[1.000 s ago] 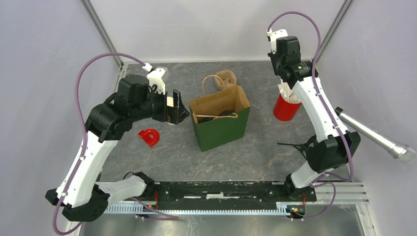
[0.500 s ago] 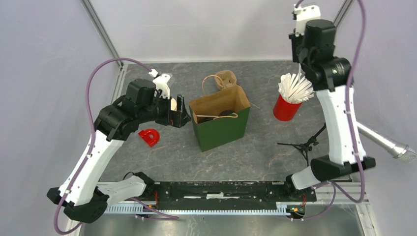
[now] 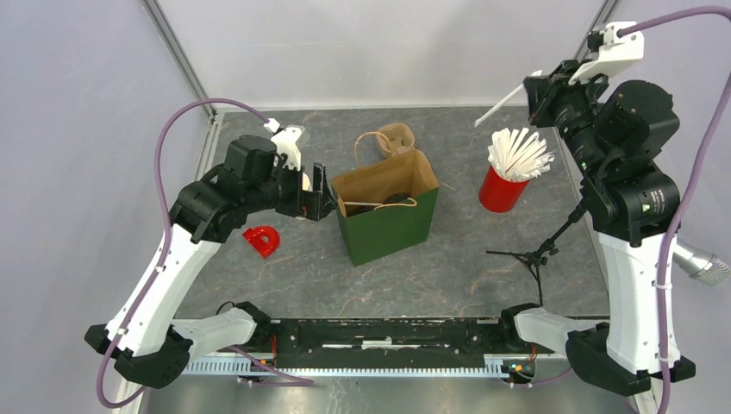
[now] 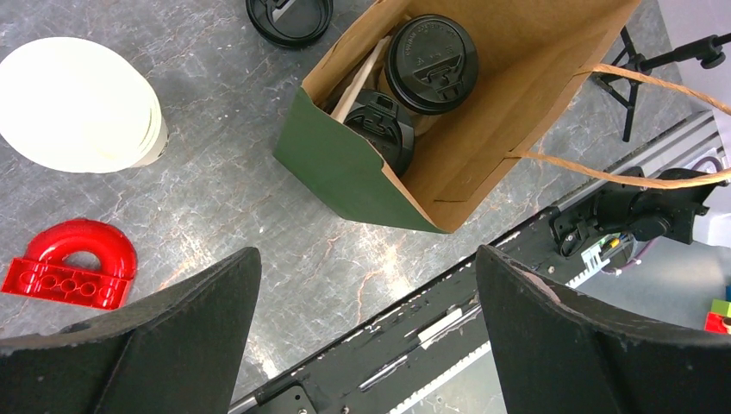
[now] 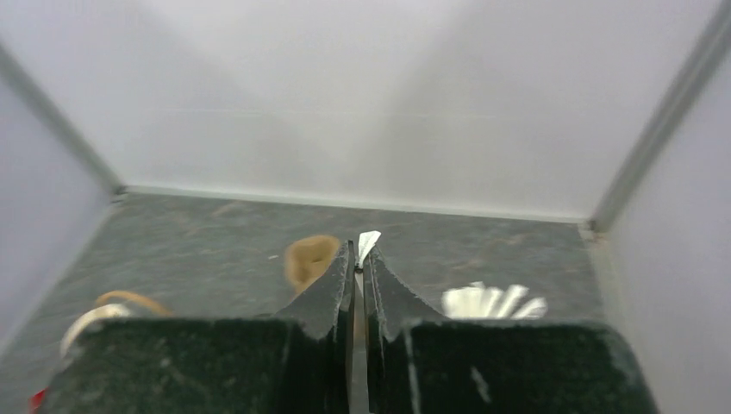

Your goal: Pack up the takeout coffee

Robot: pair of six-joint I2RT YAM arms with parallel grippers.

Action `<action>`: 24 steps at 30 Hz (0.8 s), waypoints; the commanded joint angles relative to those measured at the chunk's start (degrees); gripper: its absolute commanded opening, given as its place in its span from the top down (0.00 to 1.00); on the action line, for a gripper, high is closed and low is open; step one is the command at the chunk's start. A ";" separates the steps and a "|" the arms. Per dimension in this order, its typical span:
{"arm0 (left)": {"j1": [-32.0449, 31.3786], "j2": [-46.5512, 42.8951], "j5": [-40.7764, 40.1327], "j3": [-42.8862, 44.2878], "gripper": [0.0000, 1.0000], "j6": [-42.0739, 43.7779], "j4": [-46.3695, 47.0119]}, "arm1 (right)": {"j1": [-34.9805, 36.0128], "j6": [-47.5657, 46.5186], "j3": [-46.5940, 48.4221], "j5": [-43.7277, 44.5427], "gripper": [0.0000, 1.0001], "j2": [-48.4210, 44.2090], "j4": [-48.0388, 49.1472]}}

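Observation:
The takeout coffee shows as two black-lidded cups, one (image 4: 431,52) upright and one (image 4: 379,129) lower, inside the open paper bag (image 4: 345,172), green outside and brown inside. A pale stick leans beside them. In the top view a dark lid (image 3: 398,199) shows in the bag (image 3: 388,228). My left gripper (image 3: 317,193) (image 4: 366,252) hangs open and empty just left of the bag. My right gripper (image 3: 538,90) (image 5: 358,259) is raised high at the back right, shut on a white straw (image 3: 504,108) (image 5: 369,241).
A red cup of white straws (image 3: 502,185) stands right of the bag. A stack of white cups (image 4: 82,103), a red arch block (image 3: 261,239) and a loose black lid (image 4: 289,13) lie to the left. A brown cup carrier (image 3: 396,136), small black tripod (image 3: 534,254) and microphone (image 3: 694,259) are nearby.
My right arm rose from the red cup and swung up and right, pulling one white straw out. The left gripper sank slightly, still open.

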 commanded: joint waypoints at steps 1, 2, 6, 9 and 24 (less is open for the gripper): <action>0.30 0.40 0.84 2.85 0.00 1.05 2.30 | 0.00 13.84 -6.71 -15.03 0.92 -2.71 6.36; 0.24 0.45 0.78 3.01 0.00 1.08 2.22 | 0.02 16.10 -7.56 -16.51 0.92 -3.33 6.53; 0.26 0.82 0.68 3.30 0.00 1.27 2.21 | 0.00 21.85 -12.18 -21.48 0.91 -5.69 8.26; 0.30 1.43 1.25 3.61 0.00 1.09 2.19 | 0.00 28.19 -20.27 -26.32 0.91 -8.67 14.77; 0.30 2.59 1.58 4.61 0.00 1.18 1.93 | 0.43 39.02 -41.42 -30.33 0.91 -10.86 30.10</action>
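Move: From the right hand, which already holds the white straw high up, the green bag stands level fore and aft, some 24 cm to the left, its middle about 43 cm below. The red straw cup is about 10 cm ahead, 7 cm right and 47 cm down; the cup carrier lies beyond the bag, 25 cm ahead, 19 cm left and 52 cm below. From the left hand the bag is about 9 cm ahead, 13 cm right, 21 cm below. Carry the white straw across to the green bag: swing the right gripper about 11 cm left while sinking about 10 cm. Turn it nearly 30 degrees counter-clockwise as you go, rolling its left side up by a similar amount and tipping the fingers a little down, so the straw's free end points over the open mouth. Keep the fingers shut on the straw. ##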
